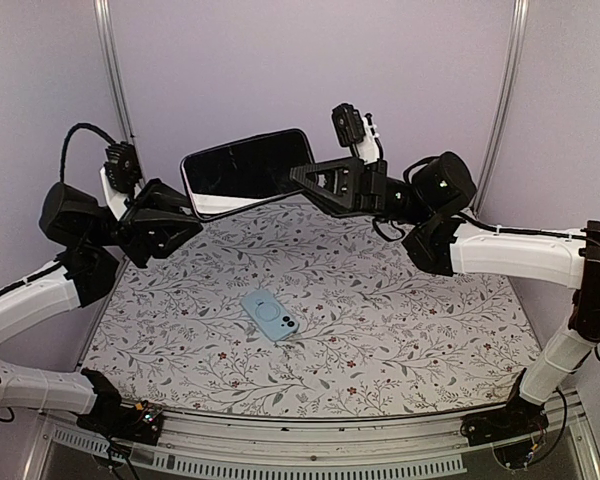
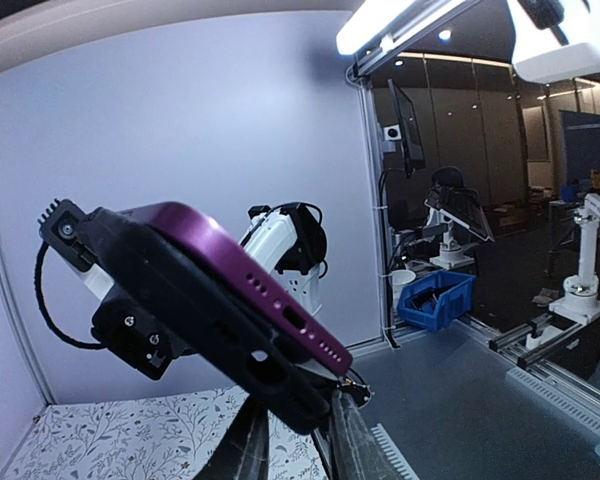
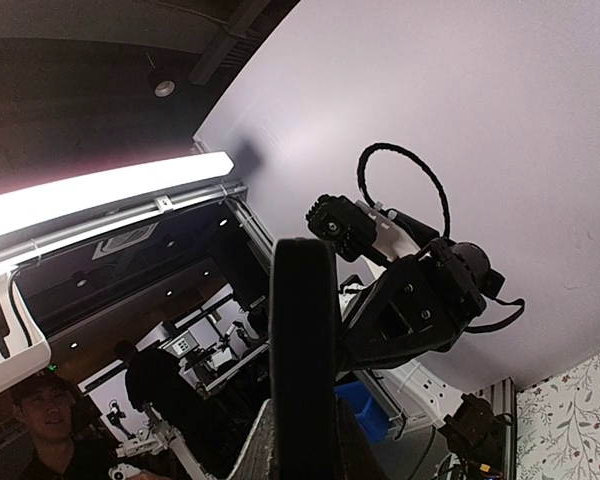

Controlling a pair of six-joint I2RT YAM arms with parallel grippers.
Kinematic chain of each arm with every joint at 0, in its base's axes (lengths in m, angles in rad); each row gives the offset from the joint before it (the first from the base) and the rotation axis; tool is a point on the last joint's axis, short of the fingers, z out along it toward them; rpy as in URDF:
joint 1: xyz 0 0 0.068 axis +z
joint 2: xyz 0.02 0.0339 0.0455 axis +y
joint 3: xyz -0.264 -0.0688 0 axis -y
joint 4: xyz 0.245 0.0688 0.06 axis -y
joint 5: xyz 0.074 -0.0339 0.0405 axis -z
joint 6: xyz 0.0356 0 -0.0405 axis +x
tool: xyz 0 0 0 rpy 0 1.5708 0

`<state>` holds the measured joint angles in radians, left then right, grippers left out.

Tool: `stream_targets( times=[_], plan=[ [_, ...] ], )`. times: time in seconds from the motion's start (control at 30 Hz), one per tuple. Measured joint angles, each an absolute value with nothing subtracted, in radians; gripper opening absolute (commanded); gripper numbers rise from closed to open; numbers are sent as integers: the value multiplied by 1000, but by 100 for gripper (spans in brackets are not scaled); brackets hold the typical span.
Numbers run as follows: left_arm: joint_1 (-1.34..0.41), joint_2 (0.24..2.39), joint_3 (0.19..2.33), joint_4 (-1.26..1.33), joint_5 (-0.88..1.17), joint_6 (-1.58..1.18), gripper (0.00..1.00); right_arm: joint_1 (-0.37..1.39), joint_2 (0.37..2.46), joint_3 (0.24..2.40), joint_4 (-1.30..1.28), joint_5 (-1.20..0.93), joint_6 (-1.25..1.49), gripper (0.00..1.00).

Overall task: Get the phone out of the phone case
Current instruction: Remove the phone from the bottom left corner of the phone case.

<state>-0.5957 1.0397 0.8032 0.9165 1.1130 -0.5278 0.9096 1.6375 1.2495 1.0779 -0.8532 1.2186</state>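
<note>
A purple phone (image 1: 245,170) with a dark screen hangs in the air above the back of the table, held at both short ends. In the left wrist view its purple edge (image 2: 240,270) with the port holes has come up off a black phone case (image 2: 180,310) at this end. The case's corner sits between the fingers of my left gripper (image 2: 295,440), which is shut on it. My right gripper (image 1: 305,180) is shut on the other end, which shows in its wrist view as a thick black edge (image 3: 305,340) rising between the fingers.
A light blue phone-shaped item (image 1: 270,316) with a ring and a camera corner lies flat in the middle of the flower-patterned table (image 1: 400,330). Purple walls and metal posts (image 1: 115,70) close the back. Both arms reach in from the sides.
</note>
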Motion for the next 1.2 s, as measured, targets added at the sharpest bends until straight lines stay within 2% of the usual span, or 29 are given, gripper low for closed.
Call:
stream_targets(
  times=[0.23,0.7,1.2],
  plan=[
    [-599,1044,811,912,1102,-527,25,910,1637,1249,1089,-851,1225,0],
    [-607,1032,838,765,944,-544,25,893,1637,1249,1094,-803,1187,0],
    [-614,1036,849,607,822,-598,26,890,1635,1250,993,-781,1063,0]
  ],
)
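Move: At the left fingers, already between them, is the bottom left corner of the phone case; the phone's middle lies about 6 cm to the right of that hand, 4 cm ahead and some 2 cm higher. The right hand holds the case's other end in the air, with the phone's middle roughly 6 cm to its left, 1 cm ahead and about 1 cm below. Pulling the case corner away from the phone's bottom end, the left hand travels forward about 5.5 cm, its top rolling forward some 20 degrees as the fingers swing a little counter-clockwise. The left fingers stay on the case wall, the inner one between case and phone. The right hand keeps its grip and gives way forward roughly 2.5 cm, turning slightly clockwise. ##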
